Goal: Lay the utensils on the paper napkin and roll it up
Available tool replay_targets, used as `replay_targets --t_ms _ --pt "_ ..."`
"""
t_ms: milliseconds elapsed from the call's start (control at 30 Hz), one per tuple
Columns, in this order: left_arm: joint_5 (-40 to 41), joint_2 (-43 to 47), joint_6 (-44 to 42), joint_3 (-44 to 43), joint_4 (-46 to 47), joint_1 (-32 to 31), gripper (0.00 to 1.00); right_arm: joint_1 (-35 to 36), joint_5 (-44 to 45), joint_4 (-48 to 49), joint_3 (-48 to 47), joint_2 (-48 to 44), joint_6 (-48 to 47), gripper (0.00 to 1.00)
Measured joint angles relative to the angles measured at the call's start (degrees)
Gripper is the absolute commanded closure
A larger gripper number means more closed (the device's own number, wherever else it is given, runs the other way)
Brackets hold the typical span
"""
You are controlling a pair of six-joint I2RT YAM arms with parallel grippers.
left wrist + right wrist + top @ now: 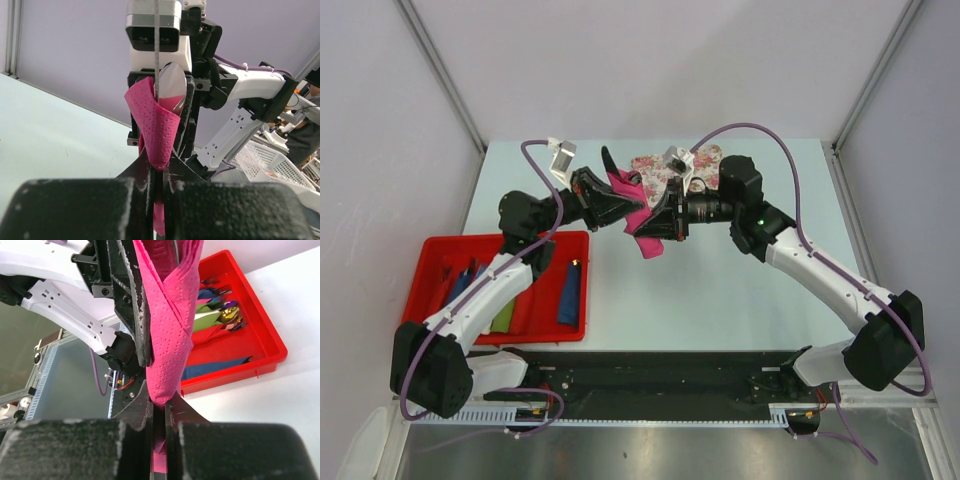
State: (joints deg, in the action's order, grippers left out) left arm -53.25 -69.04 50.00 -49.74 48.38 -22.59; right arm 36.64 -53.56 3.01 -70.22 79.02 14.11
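Observation:
The paper napkin point(642, 222) is a magenta-pink roll held in the air above the table, between my two grippers. My left gripper point(620, 205) is shut on one end of it point(157, 125), the paper pinched between the jaws point(161, 167). A silvery spoon bowl point(172, 82) and a thin metal edge point(157, 50) of the utensils stick out of the open fold. My right gripper point(665, 222) is shut on the other end, where the wrapped napkin point(170, 330) narrows into the closed jaws point(159, 402). The rest of the utensils is hidden in the paper.
A floral mat point(665, 165) lies on the table behind the grippers. At the left stands a red tray point(510, 237) holding a blue roll point(568, 295) and a green roll point(503, 318). In the right wrist view the tray point(235, 372) lies to the right of the napkin.

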Motion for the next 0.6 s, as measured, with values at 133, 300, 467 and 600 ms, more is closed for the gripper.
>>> replay_targets --t_ms 133,300,467,600 --pt "1.99 0.2 -1.2 0.0 -2.45 0.17 0.46 0.0 1.92 -1.53 -0.42 0.0 0.55 1.0" --pt "5.68 2.56 -3.23 0.28 -7.48 1.46 0.31 0.0 5.31 -2.75 -0.66 0.0 2.36 1.0" --pt "6.82 5.11 -2.99 1.68 -11.8 3.58 0.24 -0.02 7.34 -1.73 -0.96 0.0 4.66 1.0" --pt "6.16 4.83 -0.55 2.91 -11.98 4.15 0.2 -0.02 8.17 0.02 -1.14 0.2 7.1 1.0"
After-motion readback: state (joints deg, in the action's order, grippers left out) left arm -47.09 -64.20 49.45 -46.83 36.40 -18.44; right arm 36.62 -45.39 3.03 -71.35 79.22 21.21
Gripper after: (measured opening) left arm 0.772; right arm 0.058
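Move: Between the hands stands the rolled napkin with its utensils: its middle sits about level with the left fingers, which pinch it there, and some 5 cm above the right fingers, which pinch it lower down. From the left hand, the red tray lies about 36 cm left and 2 cm back, the floral cloth roughly 30 cm ahead and 12 cm to the right, both about 37 cm below. Opening wide, the left fingers let go of the napkin roll; that hand slides about 2.5 cm forward, then as far left, back away from the roll, and finally sinks 2 cm, turning some 10 degrees counter-clockwise. The right hand keeps its pinch on the roll, carrying it about 2 cm forward with a late slight rise and turning about 10 degrees clockwise. ##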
